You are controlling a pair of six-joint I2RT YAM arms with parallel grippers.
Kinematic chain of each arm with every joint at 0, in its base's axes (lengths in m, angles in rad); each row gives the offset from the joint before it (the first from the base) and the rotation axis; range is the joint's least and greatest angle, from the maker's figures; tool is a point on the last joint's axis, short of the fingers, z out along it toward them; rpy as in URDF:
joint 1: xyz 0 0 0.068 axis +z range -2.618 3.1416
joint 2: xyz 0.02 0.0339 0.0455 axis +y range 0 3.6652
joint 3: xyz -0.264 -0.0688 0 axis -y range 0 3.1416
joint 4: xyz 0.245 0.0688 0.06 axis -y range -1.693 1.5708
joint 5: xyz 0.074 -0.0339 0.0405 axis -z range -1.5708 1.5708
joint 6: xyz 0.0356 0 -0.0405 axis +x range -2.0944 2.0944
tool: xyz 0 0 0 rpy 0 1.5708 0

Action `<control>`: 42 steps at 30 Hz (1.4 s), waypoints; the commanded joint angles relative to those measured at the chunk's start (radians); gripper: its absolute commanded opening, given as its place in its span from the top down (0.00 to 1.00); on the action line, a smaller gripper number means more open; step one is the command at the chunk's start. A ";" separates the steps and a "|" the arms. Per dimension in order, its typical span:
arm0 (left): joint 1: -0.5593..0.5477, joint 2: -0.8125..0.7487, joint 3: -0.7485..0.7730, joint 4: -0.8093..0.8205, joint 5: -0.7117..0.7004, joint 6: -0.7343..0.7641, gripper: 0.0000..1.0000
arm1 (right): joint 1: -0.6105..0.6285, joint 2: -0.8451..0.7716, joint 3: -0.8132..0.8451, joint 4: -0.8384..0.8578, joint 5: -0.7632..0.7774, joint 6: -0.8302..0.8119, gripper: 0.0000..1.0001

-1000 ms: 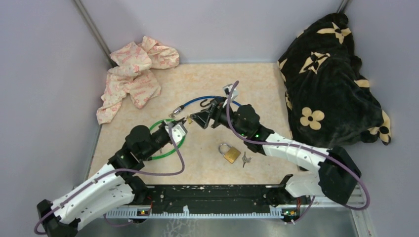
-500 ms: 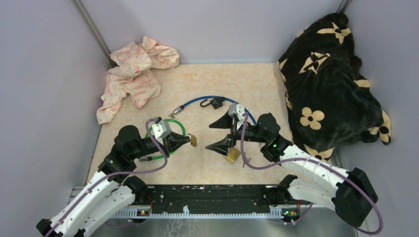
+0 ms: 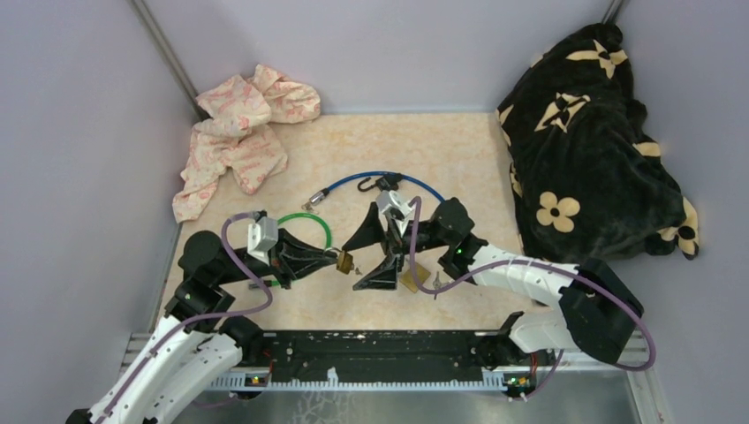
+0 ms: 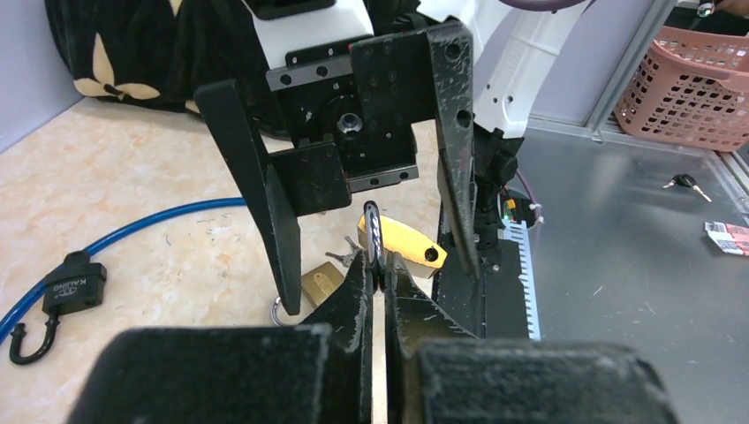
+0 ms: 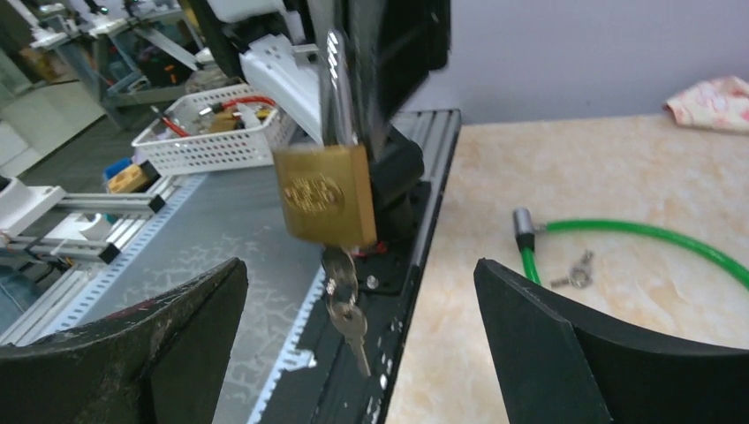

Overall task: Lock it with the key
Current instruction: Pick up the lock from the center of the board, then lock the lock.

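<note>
My left gripper [image 3: 338, 261] [image 4: 378, 265] is shut on the steel shackle of a small brass padlock [image 3: 345, 261] [image 4: 403, 242] [image 5: 323, 195] and holds it above the table. In the right wrist view a key [image 5: 346, 311] sticks out of the padlock's underside, with another dangling on its ring. My right gripper [image 3: 353, 266] [image 5: 360, 276] faces it, open wide, one finger [image 4: 253, 189] on each side of the padlock, not touching it. A second brass padlock [image 3: 413, 280] [image 4: 319, 283] lies on the table under the right gripper, with loose keys [image 3: 436, 285] beside it.
A blue cable [image 3: 380, 184] with a black lock [image 4: 74, 287] curves behind the grippers. A green cable loop [image 3: 315, 224] [image 5: 636, 233] lies by the left arm, small keys [image 5: 574, 269] near it. A floral cloth [image 3: 238, 132] lies back left, a black blanket [image 3: 592, 141] at right.
The left gripper drew back toward the front with the padlock in it. The right gripper opened wide and turned to face the padlock, its fingers now either side of it.
</note>
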 commanded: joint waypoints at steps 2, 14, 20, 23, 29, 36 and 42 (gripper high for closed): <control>0.005 -0.024 0.008 0.058 0.035 -0.004 1.00 | 0.046 0.015 0.124 0.082 -0.063 0.023 0.04; 0.003 -0.024 0.002 0.049 0.020 0.023 1.00 | 0.092 0.041 0.239 -0.192 -0.050 -0.093 0.53; 0.002 -0.021 0.002 0.027 0.018 0.045 1.00 | 0.094 0.035 0.256 -0.275 -0.046 -0.141 0.98; 0.002 -0.021 0.005 -0.034 0.025 0.087 1.00 | 0.094 0.009 0.257 -0.350 -0.007 -0.210 1.00; 0.002 -0.010 0.019 -0.131 0.053 0.173 1.00 | 0.093 -0.070 0.240 -0.503 0.151 -0.343 1.00; 0.002 -0.002 0.028 -0.196 0.087 0.233 0.44 | 0.093 -0.102 0.226 -0.598 0.204 -0.424 1.00; 0.003 0.015 0.074 -0.266 0.047 0.263 0.29 | 0.094 -0.102 0.273 -0.787 0.236 -0.530 1.00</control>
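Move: The left hand holds the small lock by its shackle, the brass body about 3 cm to that hand's right, 1 cm back and a little below it. From the open right hand the body lies some 2 cm left, 2 cm back and 3 cm above. On the table, roughly 25 cm below the right hand, are the large padlock, about 13 cm ahead and 12 cm right, its keys 11 cm ahead and 18 cm right, and the green cable loop, 20 cm ahead and 13 cm left. The right fingers shut on the lock's brass body, after the hand has risen about 4 cm while easing left and back, then sunk a little as they close. The left hand holds nearly still until then, opens wide to let go of the shackle and sinks some 4 cm; the right keeps its pinch, sinking about 3 cm and drawing slightly forward and right, fingertips tipping down. ##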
